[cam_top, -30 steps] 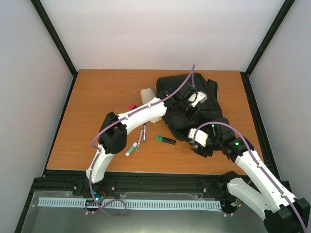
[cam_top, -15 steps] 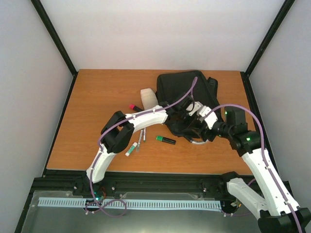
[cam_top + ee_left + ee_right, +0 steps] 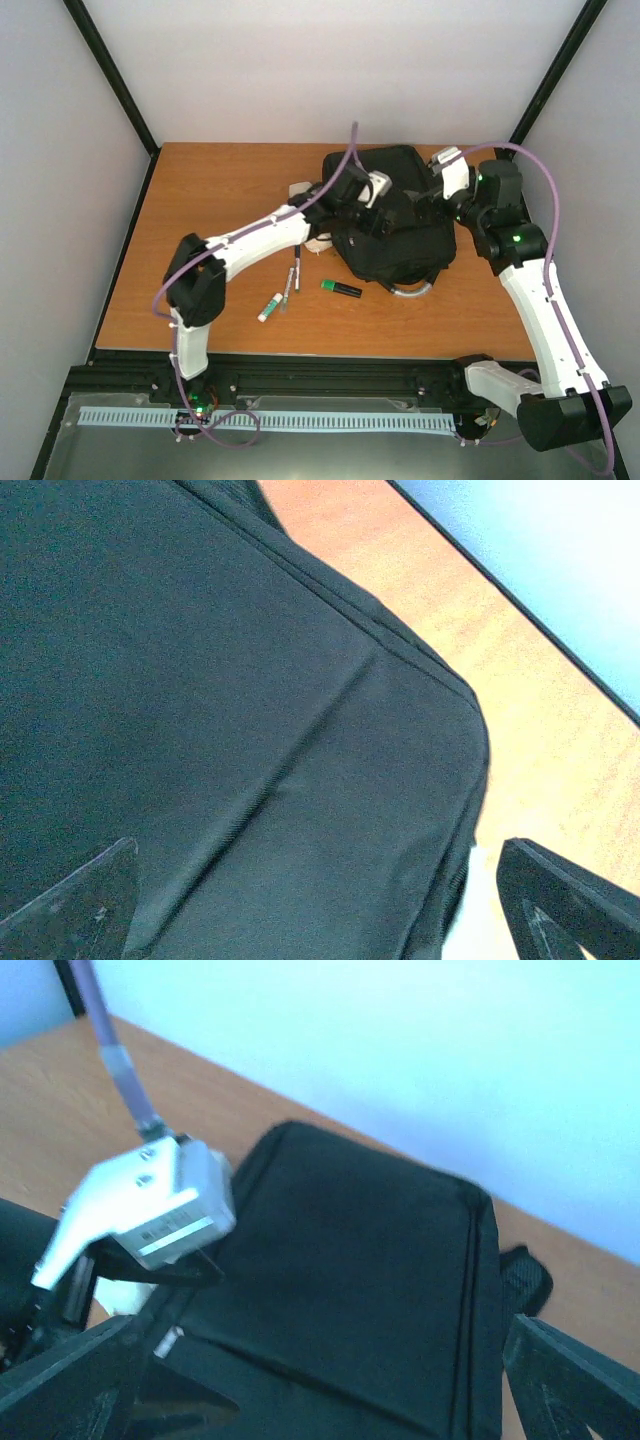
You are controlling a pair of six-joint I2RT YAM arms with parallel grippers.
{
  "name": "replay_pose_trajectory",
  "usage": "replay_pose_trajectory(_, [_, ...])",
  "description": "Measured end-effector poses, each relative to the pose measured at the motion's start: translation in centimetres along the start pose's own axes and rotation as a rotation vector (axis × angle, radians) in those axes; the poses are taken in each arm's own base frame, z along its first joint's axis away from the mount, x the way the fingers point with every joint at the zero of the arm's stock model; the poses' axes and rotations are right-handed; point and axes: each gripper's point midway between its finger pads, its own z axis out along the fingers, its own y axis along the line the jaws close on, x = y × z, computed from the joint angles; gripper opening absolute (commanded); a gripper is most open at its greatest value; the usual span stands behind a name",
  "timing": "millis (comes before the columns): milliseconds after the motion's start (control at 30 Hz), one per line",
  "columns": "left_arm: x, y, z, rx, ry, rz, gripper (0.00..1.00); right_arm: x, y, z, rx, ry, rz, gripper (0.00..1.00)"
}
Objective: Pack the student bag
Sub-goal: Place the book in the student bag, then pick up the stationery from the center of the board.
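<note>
The student bag [image 3: 395, 235] is a big black backpack lying flat at the back right of the table, its curved grey handle [image 3: 410, 291] poking out at the near edge. My left gripper [image 3: 372, 212] hovers over the bag's left part. In the left wrist view the gripper [image 3: 320, 925] stands open, with black fabric [image 3: 230, 710] filling the gap and nothing gripped. My right gripper [image 3: 428, 200] hangs over the bag's far right side. In the right wrist view it [image 3: 320, 1390] is open above the bag [image 3: 370, 1290], with the left arm's white camera [image 3: 140, 1205] in front.
On the wood near the bag lie a green marker [image 3: 341, 288], two pens [image 3: 293, 280] and a white-and-green tube [image 3: 270, 307]. A white object [image 3: 299, 189] peeks out behind the left arm. Black frame posts and white walls close in the table.
Both arms swung toward the back of the table over the bag. The left gripper opened from shut and the right opened wider. The bag now lies flatter.
</note>
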Motion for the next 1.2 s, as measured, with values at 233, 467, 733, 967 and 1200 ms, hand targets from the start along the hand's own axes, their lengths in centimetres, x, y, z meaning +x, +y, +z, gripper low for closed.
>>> replay_pose_trajectory(233, [-1.7,3.5,-6.5,-0.212,-0.107,-0.037,1.00,-4.5,1.0,-1.0,-0.086,-0.128,0.015,1.00])
replay_pose_trajectory(467, [4.4,8.1,-9.4,-0.318,-0.058,-0.078,1.00,-3.1,3.1,1.3,-0.204,-0.061,0.004,1.00])
replay_pose_trajectory(733, [3.4,12.9,-13.8,-0.583,-0.134,-0.210,1.00,-1.3,4.4,2.7,-0.268,0.010,-0.027,1.00])
replay_pose_trajectory(967, [5.9,17.0,-13.3,-0.777,-0.090,-0.235,1.00,-2.1,2.1,1.5,-0.111,-0.038,-0.047,1.00])
replay_pose_trajectory(1200, [8.5,23.6,-13.0,-0.647,-0.120,-0.577,0.91,4.6,3.0,3.5,-0.185,0.062,0.017,0.94])
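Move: The pink-capped marker lies about 27 cm to the left of the left hand, 8 cm farther out and some 17 cm below it; the pencil case is just right of the marker, about 20 cm left of that hand and 10 cm ahead. The bag's middle is 9 cm ahead and 4 cm to the right, 13 cm below. From the right hand the bag is about 12 cm straight ahead and 27 cm below, the marker 32 cm left and 11 cm ahead. The left hand, already empty and clear over the bag, sweeps about 27 cm left towards the pink-capped marker beside the pencil case, first bobbing up about 4 cm, then reaching some 6 cm forward and dropping at the end to about 5 cm lower than it began, turning roughly 50 degrees counter-clockwise with its fingers kept wide open. The right hand, also empty and open, hovers by the bag, rises about 4 cm and swings about 5 cm left and partly back, then sinks towards the bag to end some 6 cm lower, touching nothing. ##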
